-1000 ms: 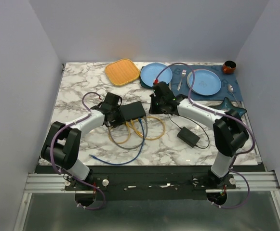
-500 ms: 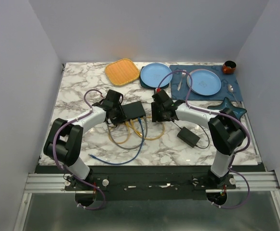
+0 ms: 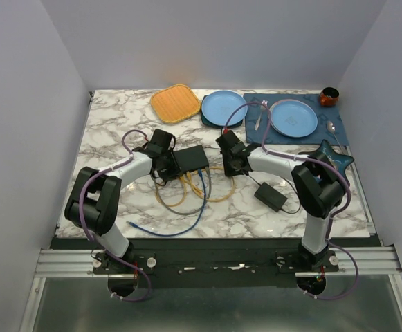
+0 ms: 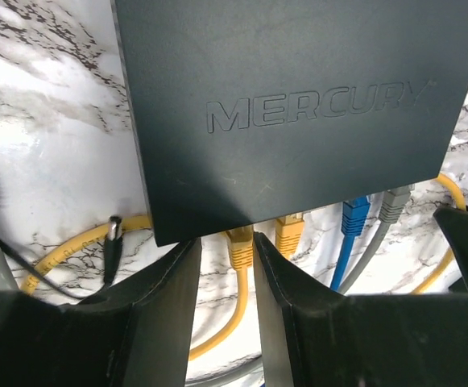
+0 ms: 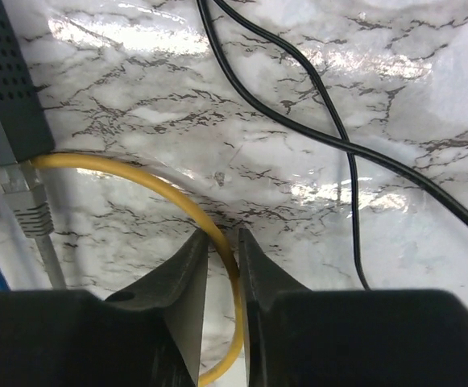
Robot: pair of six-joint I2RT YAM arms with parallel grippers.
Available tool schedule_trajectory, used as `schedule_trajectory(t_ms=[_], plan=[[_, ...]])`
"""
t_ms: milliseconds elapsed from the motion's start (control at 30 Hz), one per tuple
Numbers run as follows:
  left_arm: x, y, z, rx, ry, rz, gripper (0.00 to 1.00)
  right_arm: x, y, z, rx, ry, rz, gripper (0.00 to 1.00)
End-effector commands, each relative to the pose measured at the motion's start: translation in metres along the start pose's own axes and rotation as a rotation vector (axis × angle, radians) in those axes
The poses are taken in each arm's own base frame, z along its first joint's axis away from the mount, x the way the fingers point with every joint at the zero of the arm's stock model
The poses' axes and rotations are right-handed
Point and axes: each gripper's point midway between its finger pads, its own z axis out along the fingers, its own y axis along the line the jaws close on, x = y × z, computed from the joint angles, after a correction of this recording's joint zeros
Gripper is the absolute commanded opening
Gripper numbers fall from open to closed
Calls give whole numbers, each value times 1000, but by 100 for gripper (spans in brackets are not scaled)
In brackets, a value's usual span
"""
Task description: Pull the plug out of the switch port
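The switch (image 3: 190, 159) is a flat black box marked MERCURY (image 4: 298, 105) in the middle of the table. Its near edge holds two yellow plugs, a blue plug (image 4: 353, 218) and a grey plug (image 4: 395, 201). My left gripper (image 4: 225, 258) is open at the switch's left end (image 3: 171, 163). It straddles the leftmost yellow plug (image 4: 240, 244), which lies against the right finger with a gap on the left. My right gripper (image 5: 221, 242) is right of the switch (image 3: 231, 169). Its jaws stand narrow but open around a yellow cable (image 5: 137, 173) on the marble.
A black power brick (image 3: 270, 196) lies front right, its thin black cable (image 5: 298, 105) running past my right gripper. A loose black barrel plug (image 4: 113, 242) lies left of the switch. Yellow and blue cable loops (image 3: 187, 200) spread in front. Plates (image 3: 223, 107), a trivet (image 3: 176, 103) and cutlery stand at the back.
My right gripper came down and nearer from the switch's far right side, opened, then narrowed around the yellow cable. The left gripper edged in along the switch.
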Motion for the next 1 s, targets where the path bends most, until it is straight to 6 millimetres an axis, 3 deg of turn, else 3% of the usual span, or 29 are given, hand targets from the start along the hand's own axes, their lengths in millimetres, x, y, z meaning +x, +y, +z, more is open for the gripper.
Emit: schedule_trajectory(t_ms=[0,33,67,133,433,833,967], plan=[[1,-5,0,40,25,5,45,29,-2,-8,-25,72,-11,16],[1,-7,-1,51,22,5,45,33,-2,-12,-29,70,-10,9],[0,-8,-1,59,19,-3,45,40,-5,-15,-27,75,-5,6],[-1,-11,-2,76,12,-11,45,38,-2,-32,-42,29,4,2],[-10,-14,-9,83,-22,-31,45,45,-18,-85,-3,-54,51,1],[-18,-19,-22,112,-59,-37,45,96,-7,-102,17,74,-154,1],[-19,-19,-25,110,-67,-34,45,116,-16,-112,87,151,-246,2]])
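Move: The yellow cable runs right between the right hand's fingertips, at finger height. The switch's middle is about 14 cm to that hand's left and 5 cm farther out, its grey plug about 8 cm left and 1 cm ahead, the blue plug some 11 cm left and level. The power adapter lies about 12 cm right and 7 cm nearer. From the left hand, that stretch of cable is about 18 cm to the right, level with it and slightly below. The yellow cable is pinched as the right fingers finish closing on it, then drawn back towards the robot, away from the switch's port side, by about 13 cm; the hand also rises some 5 cm midway, sinks slightly and keeps its grip. The left hand, fingers still half open, stays by the switch's port edge, then lifts about 2 cm. ##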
